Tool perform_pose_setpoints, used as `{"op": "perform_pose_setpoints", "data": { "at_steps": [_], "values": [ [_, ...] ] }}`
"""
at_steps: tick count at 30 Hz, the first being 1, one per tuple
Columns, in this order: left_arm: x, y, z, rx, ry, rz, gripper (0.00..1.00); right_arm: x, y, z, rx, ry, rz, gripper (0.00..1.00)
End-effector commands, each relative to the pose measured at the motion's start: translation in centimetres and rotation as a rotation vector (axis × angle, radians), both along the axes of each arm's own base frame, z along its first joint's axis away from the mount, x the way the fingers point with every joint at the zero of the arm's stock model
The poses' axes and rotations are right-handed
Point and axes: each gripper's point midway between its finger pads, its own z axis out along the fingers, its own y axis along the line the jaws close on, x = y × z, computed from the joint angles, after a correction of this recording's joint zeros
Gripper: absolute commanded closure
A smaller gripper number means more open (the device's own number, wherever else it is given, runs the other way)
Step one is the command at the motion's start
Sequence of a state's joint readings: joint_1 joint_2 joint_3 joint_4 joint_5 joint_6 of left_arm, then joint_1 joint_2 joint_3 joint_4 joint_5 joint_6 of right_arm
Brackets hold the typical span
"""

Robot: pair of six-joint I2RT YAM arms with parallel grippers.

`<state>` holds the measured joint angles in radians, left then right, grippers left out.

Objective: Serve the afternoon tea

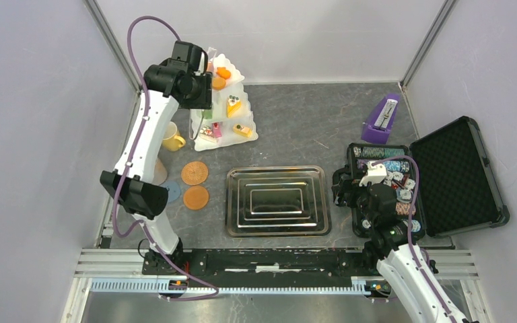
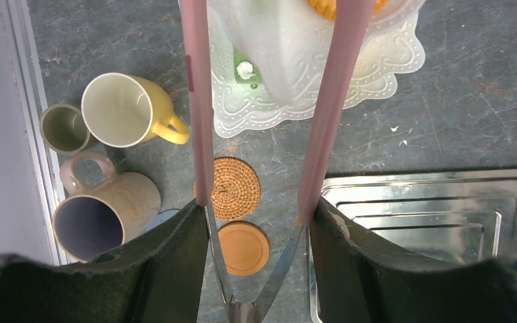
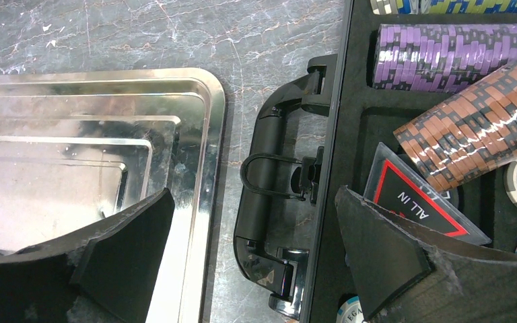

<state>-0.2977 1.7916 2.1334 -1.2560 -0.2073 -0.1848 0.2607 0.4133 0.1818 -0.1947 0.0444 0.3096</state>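
The white three-tier stand [image 1: 223, 101] stands at the back left, with orange biscuits [image 1: 222, 75] on its top tier and small toy cakes [image 1: 234, 105] lower down. My left gripper [image 1: 198, 84] hovers over it, shut on pink-armed metal tongs [image 2: 198, 101]. The tongs spread out over the stand [image 2: 323, 74], and their tips run out of the frame. A yellow mug [image 2: 118, 111], a small green mug [image 2: 64, 128] and a beige-lilac mug [image 2: 104, 212] stand left of the stand. My right gripper [image 3: 254, 195] is open and holds nothing.
A steel tray [image 1: 232, 202] lies mid-table. A woven coaster [image 2: 232, 188] and a wooden coaster [image 2: 244, 247] lie to its left. On the right, an open black case [image 1: 458, 175] holds poker chips [image 3: 444, 57]. Its handle [image 3: 269, 175] is under my right gripper. A purple metronome [image 1: 382, 120] stands behind.
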Motion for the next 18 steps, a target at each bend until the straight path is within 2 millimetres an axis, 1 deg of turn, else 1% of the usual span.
{"op": "perform_pose_setpoints", "data": {
  "at_steps": [1,2,4,6,7,9,10,11,13,14,15,16,18],
  "values": [
    [-2.8,0.2,5.8,-0.060,-0.171,-0.047,0.41,0.6,0.1,1.0,0.012,-0.044,-0.001,0.02],
    [-3.5,-0.1,6.2,-0.080,-0.188,-0.069,0.41,0.6,0.1,1.1,0.012,-0.045,-0.001,0.02],
    [-5.1,-1.3,5.7,-0.112,-0.186,-0.125,0.41,0.6,0.1,1.0,0.011,-0.043,-0.001,0.02],
    [-6.9,-2.5,4.5,-0.116,-0.167,-0.178,0.40,0.6,0.1,0.9,0.011,-0.042,-0.001,0.02],
    [-7.8,-3.2,3.6,-0.107,-0.148,-0.207,0.40,0.6,0.1,0.9,0.011,-0.044,-0.002,0.02],
    [-9.5,-4.0,2.2,-0.094,-0.130,-0.227,0.40,0.6,0.2,0.9,0.012,-0.042,0.000,0.02],
    [-10.4,-4.8,0.9,-0.105,-0.099,-0.242,0.40,0.6,0.2,0.9,0.011,-0.042,0.000,0.02],
    [-11.2,-5.8,0.2,-0.134,-0.084,-0.267,0.40,0.6,0.2,0.8,0.011,-0.040,0.002,0.02],
    [-13.6,-9.1,-2.2,-0.185,-0.029,-0.371,0.39,0.7,0.2,0.9,0.009,-0.039,0.006,0.02],
    [-15.3,-10.9,-3.7,-0.173,0.002,-0.458,0.38,0.7,0.2,1.0,0.007,-0.041,0.007,0.02],
    [-16.8,-12.0,-5.5,-0.123,0.029,-0.535,0.37,0.7,0.2,1.1,0.003,-0.041,0.007,0.02],
    [-18.0,-12.4,-7.1,-0.063,0.059,-0.589,0.36,0.7,0.2,1.3,0.001,-0.043,0.006,0.02],
    [-19.7,-12.2,-11.0,0.079,0.162,-0.650,0.35,0.7,0.1,1.4,0.002,-0.046,0.004,0.02]
  ]
}}
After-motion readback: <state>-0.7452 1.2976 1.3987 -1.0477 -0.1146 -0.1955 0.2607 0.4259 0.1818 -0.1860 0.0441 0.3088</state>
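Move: The empty tray, towards which the left hand carries the tongs, has its middle some 18 cm back and 21 cm to this hand's right, about 28 cm below. The stand's top tier is roughly 7 cm ahead, 4 cm right and slightly below; the woven coaster lies about 9 cm back and 5 cm left, the plain coaster 17 cm back and 4 cm left. From the idle right hand, the tray is about 22 cm left. The left hand, still gripping the open tongs at mid-length with no sweet seen between their arms, pulls away from the cake stand, first rising about 3 cm as it draws straight back. It then sweeps quickly back and to the right while sinking, past the coasters to above the tray's left end, some 17 cm back, 10 cm right and 6 cm lower overall, its wrist swinging about 30 degrees clockwise and the finger gap unchanged. ##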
